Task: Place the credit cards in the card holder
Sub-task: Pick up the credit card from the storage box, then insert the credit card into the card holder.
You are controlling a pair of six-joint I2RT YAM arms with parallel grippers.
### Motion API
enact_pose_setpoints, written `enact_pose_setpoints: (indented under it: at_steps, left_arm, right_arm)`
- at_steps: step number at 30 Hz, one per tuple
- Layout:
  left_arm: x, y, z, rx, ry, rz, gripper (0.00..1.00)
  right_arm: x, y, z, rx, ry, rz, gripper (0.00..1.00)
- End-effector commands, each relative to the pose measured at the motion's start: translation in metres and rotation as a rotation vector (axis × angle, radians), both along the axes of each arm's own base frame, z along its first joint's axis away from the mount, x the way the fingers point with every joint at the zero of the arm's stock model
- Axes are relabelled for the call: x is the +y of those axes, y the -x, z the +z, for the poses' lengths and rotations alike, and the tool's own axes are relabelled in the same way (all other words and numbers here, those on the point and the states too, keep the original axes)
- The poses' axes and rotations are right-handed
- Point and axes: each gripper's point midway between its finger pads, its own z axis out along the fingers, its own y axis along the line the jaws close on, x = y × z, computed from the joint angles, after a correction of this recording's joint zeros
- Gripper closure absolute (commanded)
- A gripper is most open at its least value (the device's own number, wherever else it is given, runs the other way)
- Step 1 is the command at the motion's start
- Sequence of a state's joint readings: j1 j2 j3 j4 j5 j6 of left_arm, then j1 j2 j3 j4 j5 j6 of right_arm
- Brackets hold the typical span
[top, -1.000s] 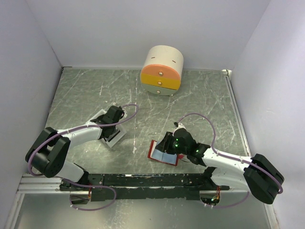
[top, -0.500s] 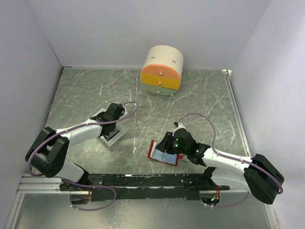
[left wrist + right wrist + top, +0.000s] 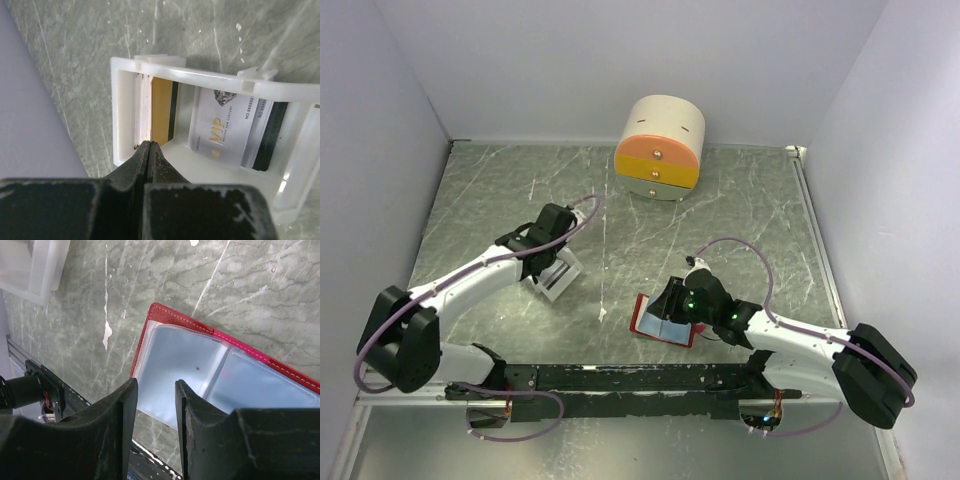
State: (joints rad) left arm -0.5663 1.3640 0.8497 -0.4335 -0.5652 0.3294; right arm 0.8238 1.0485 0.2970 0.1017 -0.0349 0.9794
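The credit cards stand on edge in a white tray [image 3: 120,105], [image 3: 560,280]: a pale stack [image 3: 141,107] at its left wall, an orange-gold card [image 3: 161,110] beside it and a silver VIP card [image 3: 225,130] further right. My left gripper [image 3: 150,145], [image 3: 548,262] is shut, its tips raised clear of the pale stack; no card shows between the fingers. The card holder [image 3: 660,326], [image 3: 185,365] lies open and red-edged, pale-blue sleeves up. My right gripper [image 3: 155,385], [image 3: 672,300] hangs open just over its left sleeve, holding nothing.
A round cream-and-orange drawer box [image 3: 660,148] stands at the back centre. White walls close in the grey marbled table [image 3: 740,210] on three sides. The black base rail [image 3: 620,378] runs along the near edge.
My left gripper has closed at the card stack, and the left arm has swung its elbow leftward. The right arm and the card holder have not moved.
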Motion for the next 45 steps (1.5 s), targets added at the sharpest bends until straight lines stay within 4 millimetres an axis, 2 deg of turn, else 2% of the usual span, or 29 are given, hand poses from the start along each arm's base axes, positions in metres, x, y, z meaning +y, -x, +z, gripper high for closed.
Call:
enact_pose_setpoints:
  at_steps: [1,6,12,15,18,24,29,33,38,45]
  left_arm:
    - [-0.011,0.009,0.025,-0.013,0.138,0.017,0.93]
    - [-0.028,0.017,0.053,-0.07,0.328,0.01,0.93]
    - [-0.056,0.023,0.107,-0.202,0.63,-0.025,0.93]
    - [-0.07,0.03,0.132,-0.209,0.79,-0.01,0.93]
    - [-0.09,0.039,0.142,-0.141,0.949,0.036,0.93]
    - [-0.149,0.071,0.132,0.205,1.184,-0.002,0.93]
    - [-0.174,0.095,0.126,0.312,1.417,-0.027,0.93]
    - [-0.189,0.111,0.119,0.408,1.54,-0.047,0.93]
    - [-0.216,0.13,0.102,0.518,1.538,-0.075,0.93]
    - [-0.283,0.153,0.075,0.586,1.449,-0.118,0.93]
  right_arm:
    - [0.0,-0.002,0.0,0.0,0.006,-0.005,0.64]
    - [-0.002,-0.001,0.003,0.004,0.008,-0.007,0.64]
    - [-0.011,0.002,0.005,0.018,0.046,-0.023,0.64]
    - [-0.014,0.003,0.008,0.023,0.073,-0.021,0.64]
    - [-0.02,0.002,0.009,0.027,0.121,-0.032,0.64]
    - [-0.028,-0.007,0.011,0.011,0.194,-0.058,0.64]
    - [-0.025,-0.015,0.017,0.014,0.207,-0.082,0.64]
    - [-0.035,-0.017,0.013,0.029,0.267,-0.118,0.64]
    - [-0.054,-0.008,0.007,0.081,0.346,-0.161,0.66]
    - [-0.083,0.002,-0.006,0.118,0.439,-0.236,0.66]
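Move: The left gripper already holds the gold card at the storage box; the card holder it is going to lies open on the table about 29 cm to its right, 16 cm back towards the bases and 10 cm lower. The storage box's middle is some 3 cm right, 2 cm back and 8 cm down from the left gripper. From the right gripper the card holder's middle is about 2 cm back, 1 cm right and 4 cm below. Keep the left fingers shut on the gold card and draw it up about 14 cm out of the storage box, then swing it right and back towards the card holder, sinking some 7 cm on the way; roll the hand about 80 degrees, left side down, as it goes. Shift the open right gripper about 6 cm right over the card holder, its left side dipping some 20 degrees. ##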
